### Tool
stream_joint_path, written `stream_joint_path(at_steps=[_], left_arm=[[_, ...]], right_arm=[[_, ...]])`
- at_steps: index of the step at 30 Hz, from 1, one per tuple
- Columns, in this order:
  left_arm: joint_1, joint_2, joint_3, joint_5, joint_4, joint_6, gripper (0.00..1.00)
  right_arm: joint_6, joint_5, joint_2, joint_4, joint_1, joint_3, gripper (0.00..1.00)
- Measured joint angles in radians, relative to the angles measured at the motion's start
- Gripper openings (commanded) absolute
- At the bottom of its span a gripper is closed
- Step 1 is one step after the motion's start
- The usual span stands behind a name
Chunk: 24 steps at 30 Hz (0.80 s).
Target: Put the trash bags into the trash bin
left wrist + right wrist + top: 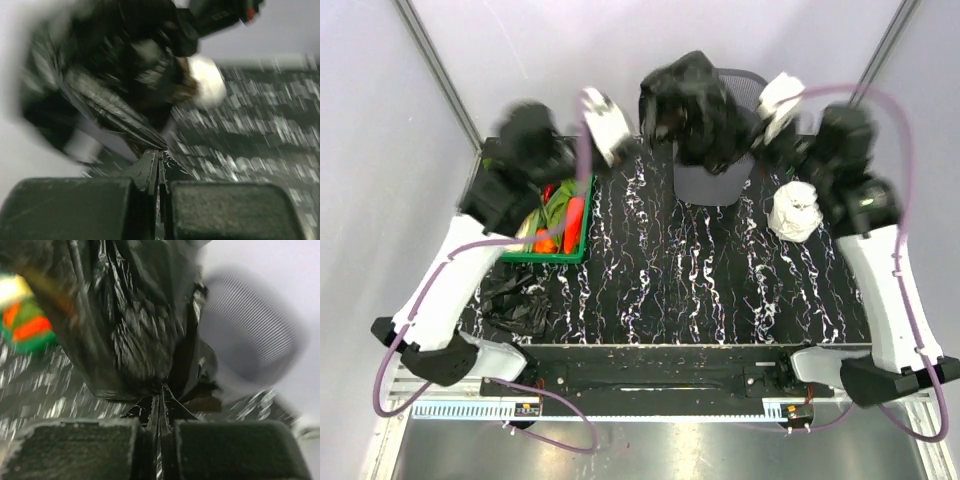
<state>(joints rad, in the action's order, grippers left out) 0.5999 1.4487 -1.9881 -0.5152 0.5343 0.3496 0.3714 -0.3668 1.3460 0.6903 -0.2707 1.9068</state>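
A black trash bag (690, 115) hangs stretched between my two grippers, above the grey mesh trash bin (718, 185) at the back of the table. My left gripper (636, 128) holds its left edge. In the left wrist view the left gripper (158, 156) is shut, with the film of the trash bag (115, 80) running into the tips. My right gripper (756, 128) holds the right edge. Seen from the right wrist, the right gripper (161, 390) is pinched on the trash bag (130, 315), with the trash bin (255, 335) behind it. A second trash bag (515, 300) lies crumpled at the front left.
A green crate (560, 225) of vegetables stands at the left, under my left arm. A white roll (795, 210) sits to the right of the bin and shows as the white roll (207, 87) in the left wrist view. The tabletop (660, 280) is black with white marbling.
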Motion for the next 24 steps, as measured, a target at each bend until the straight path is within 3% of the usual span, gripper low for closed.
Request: stream_joint_path(at_steps=[2, 5, 8, 10, 16, 21, 24], left_arm=[[0.061, -0.062, 0.302, 0.037, -0.002, 0.071, 0.0], [0.102, 0.08, 0.661, 0.101, -0.024, 0.12, 0.0], [0.1, 0.315, 0.822, 0.157, 0.06, 0.13, 0.0], [0.091, 0.361, 0.832, 0.153, 0.146, 0.132, 0.0], [0.076, 0.254, 0.658, 0.146, 0.21, 0.143, 0.0], [-0.024, 0.206, 0.354, 0.089, 0.246, 0.103, 0.0], [-0.146, 0.163, 0.199, 0.02, 0.171, -0.007, 0.0]], right_arm=[[0.04, 0.001, -0.105, -0.072, -0.022, -0.373, 0.0], [0.069, 0.024, -0.06, -0.058, -0.036, -0.794, 0.0], [0.074, 0.034, 0.001, 0.024, -0.035, -0.946, 0.0], [0.078, 0.033, -0.009, 0.064, -0.035, -0.943, 0.0], [0.085, 0.074, -0.035, 0.064, -0.035, -0.763, 0.0], [0.084, 0.181, -0.035, 0.09, 0.005, -0.455, 0.0], [0.056, 0.229, -0.034, 0.053, 0.11, -0.218, 0.0]])
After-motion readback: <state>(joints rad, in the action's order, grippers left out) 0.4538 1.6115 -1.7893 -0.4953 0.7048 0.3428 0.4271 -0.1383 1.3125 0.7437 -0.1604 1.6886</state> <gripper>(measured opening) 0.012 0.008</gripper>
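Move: The black trash bag, pinched between both hands, billows roughly 8 cm right and 8 ahead of the left hand, slightly above it. The trash bin's middle lies about 19 cm ahead, 20 right and 38 below the left hand, and 14 ahead, 2 right and 35 below the right. From the left hand the vegetable basket is some 14 ahead, 24 left. The white bag is about 4 ahead, 23 right of the right hand, 45 below. The black trash bag is whipped down and hauled up again, its edges still pinched in both shut grippers: the left hand drops about 50 cm, the right nearly 40 while drawing back, both tipping fingers steeply down. Then both rise some 30 cm, swing forward over 10 cm and partly level, the right also going right to spread the bag. ##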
